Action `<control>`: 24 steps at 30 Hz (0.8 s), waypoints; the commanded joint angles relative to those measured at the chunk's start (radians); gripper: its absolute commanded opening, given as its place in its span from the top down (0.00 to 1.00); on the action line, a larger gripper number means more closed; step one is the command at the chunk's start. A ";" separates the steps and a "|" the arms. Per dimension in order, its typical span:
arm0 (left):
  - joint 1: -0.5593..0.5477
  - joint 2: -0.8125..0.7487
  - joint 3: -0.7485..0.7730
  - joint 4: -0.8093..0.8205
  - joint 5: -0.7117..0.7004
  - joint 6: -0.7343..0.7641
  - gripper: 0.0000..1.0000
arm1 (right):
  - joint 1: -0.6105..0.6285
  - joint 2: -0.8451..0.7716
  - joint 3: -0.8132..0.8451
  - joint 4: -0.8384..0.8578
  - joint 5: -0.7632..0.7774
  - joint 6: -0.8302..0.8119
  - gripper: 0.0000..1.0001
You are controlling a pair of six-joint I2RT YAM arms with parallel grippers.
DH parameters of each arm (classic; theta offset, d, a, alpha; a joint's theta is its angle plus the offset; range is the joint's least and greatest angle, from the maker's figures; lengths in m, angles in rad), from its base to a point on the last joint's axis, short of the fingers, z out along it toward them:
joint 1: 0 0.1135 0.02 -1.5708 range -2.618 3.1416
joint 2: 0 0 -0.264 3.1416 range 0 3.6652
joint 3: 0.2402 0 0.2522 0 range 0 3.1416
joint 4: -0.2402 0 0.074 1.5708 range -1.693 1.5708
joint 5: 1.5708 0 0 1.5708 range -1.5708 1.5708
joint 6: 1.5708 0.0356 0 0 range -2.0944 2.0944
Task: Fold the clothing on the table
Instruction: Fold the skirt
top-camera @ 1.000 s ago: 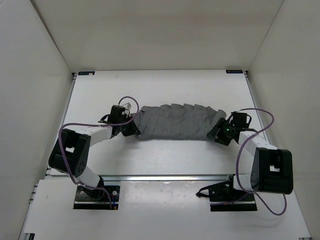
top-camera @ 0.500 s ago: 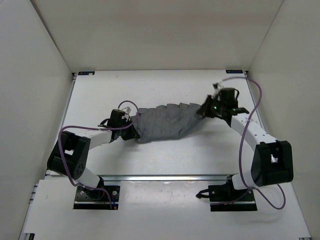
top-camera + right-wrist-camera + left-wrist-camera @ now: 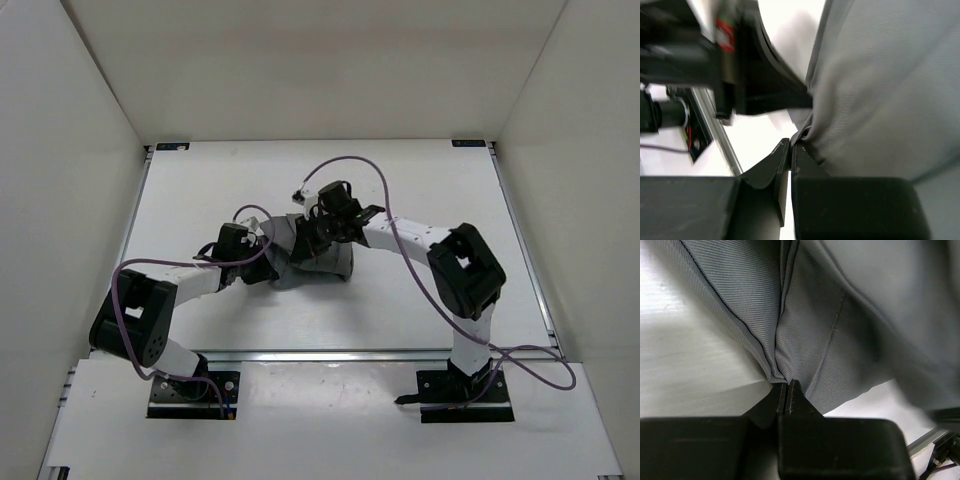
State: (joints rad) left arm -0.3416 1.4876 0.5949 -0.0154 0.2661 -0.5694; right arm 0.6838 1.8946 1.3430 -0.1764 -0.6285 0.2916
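Note:
The grey clothing [image 3: 335, 265] lies bunched in a doubled-over heap left of the table's [image 3: 430, 190] middle. My left gripper [image 3: 266, 262] is shut on the clothing's left end; in the left wrist view a pinched fold of clothing [image 3: 840, 315] runs into the closed tips of the left gripper [image 3: 785, 383]. My right gripper [image 3: 312, 238] has reached across above the heap, close to the left one. In the right wrist view the right gripper [image 3: 792, 145] is shut on an edge of the clothing [image 3: 880, 90], which hangs from it.
White walls enclose the table on three sides. A metal rail [image 3: 330, 353] runs along the near edge, and dark brackets [image 3: 172, 147] [image 3: 470, 143] mark the far corners. The left arm's black body [image 3: 715, 55] is close by in the right wrist view.
My right gripper closed on the clothing's right end and carried it up and leftwards over to the left end. The spread-out clothing is now doubled over. The left gripper barely moved.

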 commanded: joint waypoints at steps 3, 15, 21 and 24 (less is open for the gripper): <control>0.006 -0.038 -0.023 0.005 -0.015 -0.003 1.00 | 0.040 0.056 0.048 0.011 -0.056 -0.011 1.00; -0.002 -0.053 -0.060 0.031 -0.002 -0.007 1.00 | 0.121 0.175 0.133 0.061 -0.108 0.079 1.00; 0.009 -0.084 -0.084 0.032 -0.010 -0.018 1.00 | 0.138 0.219 0.079 0.133 -0.053 0.162 1.00; 0.024 -0.118 -0.101 0.028 -0.022 -0.021 0.98 | 0.142 0.244 0.054 0.161 -0.048 0.173 1.00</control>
State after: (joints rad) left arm -0.3313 1.4288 0.5194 0.0227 0.2653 -0.5854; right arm 0.8120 2.1136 1.4216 -0.0711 -0.6800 0.4290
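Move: From the right gripper, which already grips the skirt's carried edge, the left corner pinned by the left fingers lies some 8 cm left, 4 cm back and 9 cm lower. The skirt's folded right side lies about 9 cm to the right gripper's right, 1 cm back and 11 cm below. The left gripper has that corner right at its fingertips, near the table. Bring the right gripper down and a little back first, then left, then down again onto the left corner: about 6 cm left, 5 cm down and 4 cm back in all, its wrist turning some 10 degrees and its fingers kept shut on the carried edge. Keep the left gripper clamped on its corner close to the table, nearly still. ##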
